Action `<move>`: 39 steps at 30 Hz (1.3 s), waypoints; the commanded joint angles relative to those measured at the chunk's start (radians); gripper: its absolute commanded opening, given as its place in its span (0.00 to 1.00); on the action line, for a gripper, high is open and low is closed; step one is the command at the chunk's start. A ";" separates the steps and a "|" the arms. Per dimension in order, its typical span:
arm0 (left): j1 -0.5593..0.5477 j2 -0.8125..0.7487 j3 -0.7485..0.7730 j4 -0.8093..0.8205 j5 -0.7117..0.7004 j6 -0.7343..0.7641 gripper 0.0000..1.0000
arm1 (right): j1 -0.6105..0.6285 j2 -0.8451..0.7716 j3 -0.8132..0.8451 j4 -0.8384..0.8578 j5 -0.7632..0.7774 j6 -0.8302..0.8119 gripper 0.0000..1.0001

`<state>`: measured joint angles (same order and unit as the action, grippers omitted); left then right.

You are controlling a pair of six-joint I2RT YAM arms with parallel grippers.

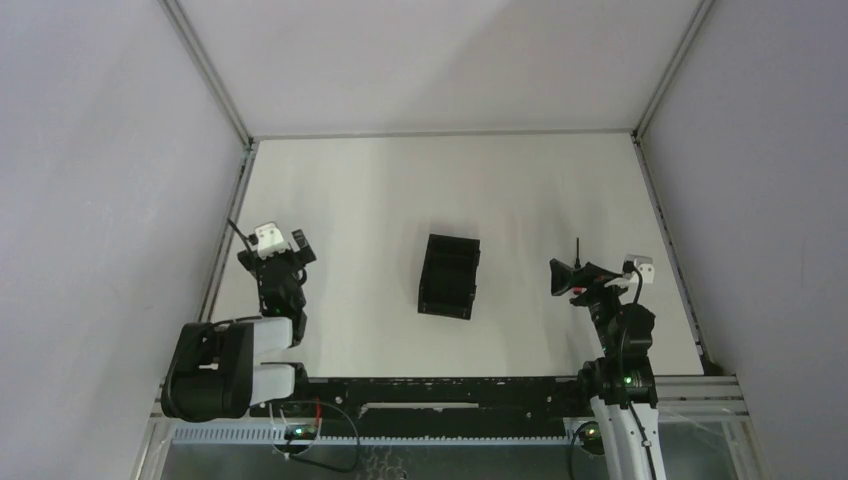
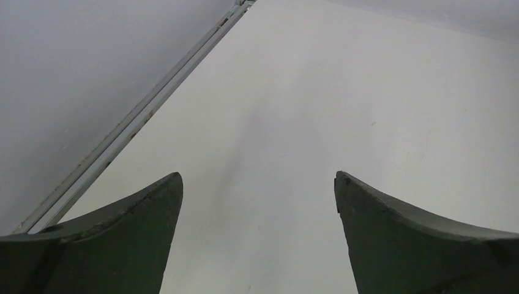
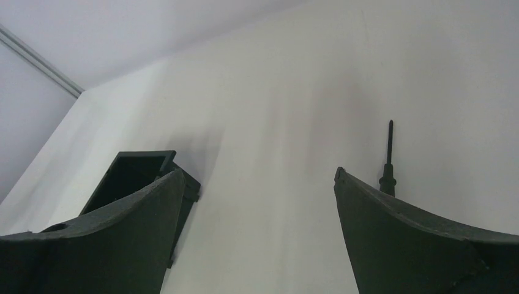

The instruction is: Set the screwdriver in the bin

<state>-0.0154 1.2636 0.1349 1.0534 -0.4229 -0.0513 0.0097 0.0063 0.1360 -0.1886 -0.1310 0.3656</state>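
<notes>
The black bin (image 1: 449,275) stands on the white table near the middle, open side up. In the right wrist view the bin (image 3: 131,173) shows at the left, partly behind my left finger. The screwdriver's thin dark shaft (image 1: 578,248) lies on the table just beyond my right gripper (image 1: 570,276). In the right wrist view the shaft (image 3: 389,144) pokes out past my right finger, and the red handle is hidden behind it. My right gripper (image 3: 257,173) is open and empty, with bare table between its fingers. My left gripper (image 1: 290,256) (image 2: 258,176) is open and empty at the table's left.
A metal frame rail (image 2: 131,122) runs along the table's left edge, close to my left gripper. Grey walls enclose the table on the left, right and far sides. The table's right edge rail (image 1: 668,240) lies just right of my right arm.
</notes>
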 commanded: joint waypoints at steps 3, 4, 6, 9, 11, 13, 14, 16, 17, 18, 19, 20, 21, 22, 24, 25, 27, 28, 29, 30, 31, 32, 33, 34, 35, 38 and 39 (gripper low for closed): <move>-0.004 0.002 0.046 0.037 0.008 0.017 0.98 | -0.002 0.031 0.080 0.116 0.078 0.079 1.00; -0.004 0.002 0.046 0.037 0.008 0.016 0.98 | -0.002 0.048 0.098 0.139 0.079 0.082 1.00; -0.004 0.001 0.046 0.037 0.008 0.017 0.98 | -0.015 0.095 0.148 0.176 0.065 0.078 1.00; -0.004 0.002 0.046 0.037 0.008 0.016 0.98 | -0.027 0.209 0.255 0.232 -0.031 0.062 0.99; -0.003 0.002 0.047 0.037 0.008 0.016 0.98 | -0.027 0.320 0.346 0.239 -0.132 0.033 0.97; -0.004 0.002 0.046 0.037 0.008 0.016 0.98 | -0.024 0.461 0.463 0.144 -0.132 0.005 0.94; -0.004 0.002 0.046 0.037 0.009 0.015 0.98 | -0.024 0.575 0.537 0.038 -0.063 -0.011 0.93; -0.004 0.002 0.046 0.037 0.009 0.015 0.98 | -0.025 0.778 0.704 -0.176 0.061 -0.061 0.92; -0.003 0.001 0.046 0.037 0.009 0.016 0.98 | -0.025 0.881 0.780 -0.281 0.112 -0.084 0.91; -0.003 0.002 0.047 0.037 0.009 0.016 0.98 | -0.026 0.993 0.861 -0.383 0.168 -0.097 0.91; -0.003 0.002 0.046 0.037 0.009 0.016 0.98 | -0.028 1.097 0.930 -0.481 0.209 -0.103 0.91; -0.003 0.002 0.046 0.037 0.010 0.016 0.98 | -0.029 1.184 1.001 -0.564 0.244 -0.112 0.91; -0.003 0.001 0.046 0.039 0.010 0.015 0.98 | -0.030 1.261 1.025 -0.587 0.261 -0.124 0.90; -0.003 0.002 0.046 0.037 0.009 0.016 0.98 | -0.030 1.321 1.033 -0.602 0.269 -0.136 0.90; -0.003 0.002 0.047 0.037 0.008 0.017 0.98 | -0.049 1.425 1.035 -0.599 0.248 -0.142 0.89; -0.003 0.002 0.047 0.038 0.007 0.016 0.98 | -0.059 1.470 1.034 -0.593 0.226 -0.142 0.87; -0.003 0.003 0.048 0.038 0.008 0.016 0.98 | -0.067 1.553 1.031 -0.577 0.210 -0.147 0.85; -0.003 0.002 0.048 0.038 0.008 0.017 0.98 | -0.068 1.592 1.030 -0.573 0.213 -0.153 0.84; -0.003 0.003 0.046 0.037 0.009 0.017 0.98 | -0.068 1.640 1.030 -0.572 0.220 -0.158 0.82; -0.003 0.001 0.047 0.038 0.009 0.016 0.98 | -0.069 1.670 1.029 -0.572 0.228 -0.162 0.81; -0.003 0.002 0.047 0.038 0.008 0.017 0.98 | -0.070 1.696 1.024 -0.569 0.239 -0.166 0.80; -0.003 0.003 0.047 0.038 0.009 0.017 0.98 | -0.073 1.719 1.016 -0.562 0.249 -0.168 0.78; -0.003 0.002 0.046 0.038 0.009 0.017 0.98 | -0.077 1.735 1.007 -0.555 0.261 -0.167 0.76; -0.003 0.003 0.046 0.037 0.009 0.016 0.98 | -0.082 1.748 0.991 -0.547 0.264 -0.167 0.73; -0.003 0.002 0.047 0.038 0.009 0.017 0.98 | -0.086 1.759 0.984 -0.537 0.260 -0.166 0.70; -0.003 0.002 0.047 0.038 0.008 0.017 0.98 | -0.094 1.792 0.958 -0.515 0.229 -0.166 0.55; -0.003 0.002 0.046 0.038 0.009 0.016 0.98 | -0.094 1.804 0.958 -0.518 0.222 -0.169 0.46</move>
<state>-0.0154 1.2636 0.1349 1.0534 -0.4221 -0.0513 -0.0727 1.7813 1.1080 -0.7231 0.0879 0.2180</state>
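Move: The screwdriver lies on the table about 7 cm ahead of the right hand, some 7 cm to its right and about 14 cm below, its blade pointing away from the base. The black bin stands roughly 27 cm to the left of the screwdriver and about 2 cm nearer the base, so around 20 cm left of this hand. From the idle left hand the screwdriver is some 62 cm to the right, 3 cm back and 10 cm lower. Up first by about 15 cm, then swinging forward and over, the right hand drops nearly 30 cm onto the screwdriver while drawing back several centimetres and drifting right. The wrist tips from level to some 75 degrees down, and the wide-open fingers come part-way shut around the collar just ahead of the red handle, with a gap still left. ##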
